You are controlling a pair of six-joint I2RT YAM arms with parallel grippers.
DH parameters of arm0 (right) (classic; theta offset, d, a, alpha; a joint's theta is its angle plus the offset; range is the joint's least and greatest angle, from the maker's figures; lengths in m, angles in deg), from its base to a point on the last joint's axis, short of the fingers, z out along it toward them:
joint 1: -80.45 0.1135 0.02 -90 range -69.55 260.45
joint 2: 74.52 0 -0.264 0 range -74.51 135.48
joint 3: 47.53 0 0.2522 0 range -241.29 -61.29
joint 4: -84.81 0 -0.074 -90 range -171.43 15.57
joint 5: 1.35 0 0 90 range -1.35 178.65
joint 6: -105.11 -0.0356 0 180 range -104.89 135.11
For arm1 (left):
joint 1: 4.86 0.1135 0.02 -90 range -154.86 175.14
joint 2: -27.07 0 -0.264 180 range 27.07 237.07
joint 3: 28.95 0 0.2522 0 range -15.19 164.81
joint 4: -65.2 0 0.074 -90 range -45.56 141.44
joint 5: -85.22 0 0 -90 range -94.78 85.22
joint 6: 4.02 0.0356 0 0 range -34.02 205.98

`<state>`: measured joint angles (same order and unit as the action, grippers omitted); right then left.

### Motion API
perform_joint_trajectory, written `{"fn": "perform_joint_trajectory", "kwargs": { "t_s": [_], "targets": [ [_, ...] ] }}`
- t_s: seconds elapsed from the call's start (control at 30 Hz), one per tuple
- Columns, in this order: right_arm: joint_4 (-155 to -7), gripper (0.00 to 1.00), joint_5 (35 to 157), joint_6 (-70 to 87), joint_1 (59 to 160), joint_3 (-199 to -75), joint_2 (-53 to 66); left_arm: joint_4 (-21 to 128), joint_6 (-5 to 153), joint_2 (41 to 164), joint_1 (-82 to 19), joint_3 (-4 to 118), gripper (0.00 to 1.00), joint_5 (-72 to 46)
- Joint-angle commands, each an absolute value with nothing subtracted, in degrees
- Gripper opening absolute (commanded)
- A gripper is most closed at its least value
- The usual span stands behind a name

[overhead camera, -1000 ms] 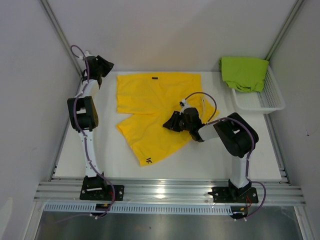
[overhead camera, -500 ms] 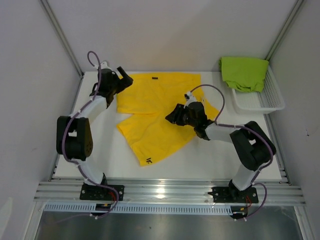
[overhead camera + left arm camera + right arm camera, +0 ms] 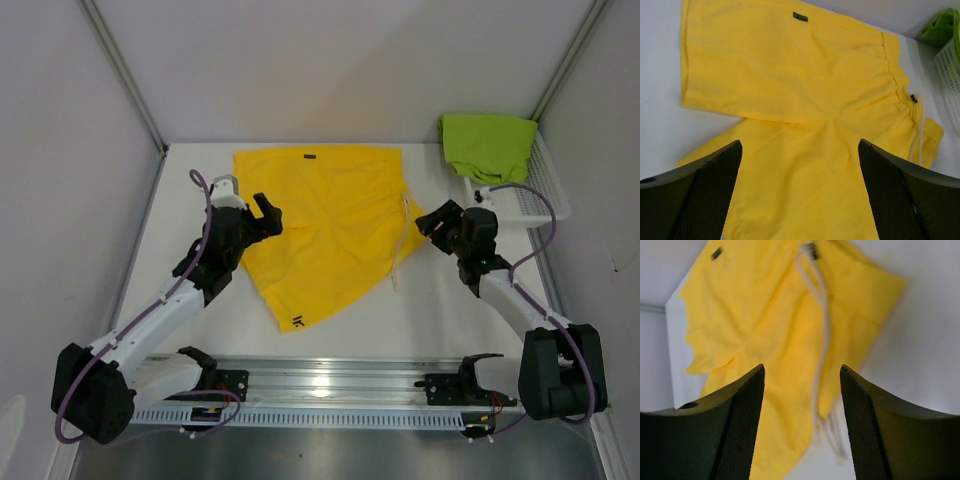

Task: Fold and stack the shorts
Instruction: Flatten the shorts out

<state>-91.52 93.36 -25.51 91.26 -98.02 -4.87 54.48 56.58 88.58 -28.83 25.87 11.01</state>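
Observation:
The yellow shorts lie spread flat mid-table, their white drawstring trailing at the right edge. My left gripper hovers open over their left edge; in the left wrist view the gripper has only yellow shorts beneath it. My right gripper stands open just right of the waistband corner. In the right wrist view the gripper is empty, with the yellow shorts and drawstring ahead. The lime green shorts sit bunched in the basket.
A white mesh basket stands at the back right corner, also seen as the basket at the left wrist view's right edge. Grey walls close in the table on three sides. A metal rail runs along the near edge.
Both grippers opened wider. The left arm swung from the back left corner down to the shorts' left edge. The right gripper drew back rightward off the shorts.

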Motion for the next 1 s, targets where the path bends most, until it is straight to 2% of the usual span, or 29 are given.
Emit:
{"fn": "perform_joint_trajectory", "kwargs": {
  "t_s": [0.0, 0.13, 0.4, 0.67, 0.87, 0.9, 0.97],
  "targets": [
    [-87.49, 0.64, 95.24, -26.81, 84.94, -95.66, -5.09, 47.77, 61.90, 85.43, -34.90, 26.30, 0.99, 17.09],
    [-89.78, 0.64, 93.49, -27.87, 81.95, -96.01, -1.05, 41.52, 61.82, 83.94, -41.32, 24.47, 0.99, 21.85],
    [-98.65, 0.65, 90.49, -30.85, 81.77, -98.55, 10.99, 43.52, 60.58, 82.00, -45.98, 17.16, 0.99, 19.39],
    [-108.22, 0.61, 90.67, -34.28, 82.03, -101.02, 23.30, 45.72, 63.83, 83.84, -59.08, 14.70, 0.99, 22.99],
    [-106.75, 0.49, 88.65, -33.76, 83.79, -103.74, 25.77, 45.99, 65.51, 85.68, -63.13, 13.12, 0.99, 19.92],
    [-106.48, 0.41, 88.65, -33.67, 83.96, -104.35, 25.86, 45.81, 65.42, 86.04, -63.13, 12.77, 0.99, 19.66],
    [-106.05, 0.31, 88.65, -33.41, 83.96, -104.45, 25.86, 44.76, 64.37, 86.74, -63.13, 12.24, 0.99, 18.60]
  ]
}}
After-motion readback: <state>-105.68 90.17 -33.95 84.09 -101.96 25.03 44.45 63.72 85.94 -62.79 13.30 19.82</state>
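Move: Ahead of the right hand by about 6 cm, 5 cm to its right and some 13 cm below lies the waistband's right corner. The drawstring toggle stands 13 cm ahead and 1 cm left, the cord ends 10 cm back and 6 cm left. From the left hand, the hem logo lies about 17 cm back, 7 cm right and 19 cm down; the far leg's corner is roughly 8 cm ahead and 9 cm left, similarly low. Dropping about 12 cm, the right hand first swings some 6 cm right, then levels off and pushes forward onto the waistband's right corner, tipping slightly down and closing its part-open fingers to pinch the cloth. Meanwhile the wide-open left hand draws back about 15 cm, down and right towards the hem logo, turning some 30 degrees clockwise, still above the cloth. ##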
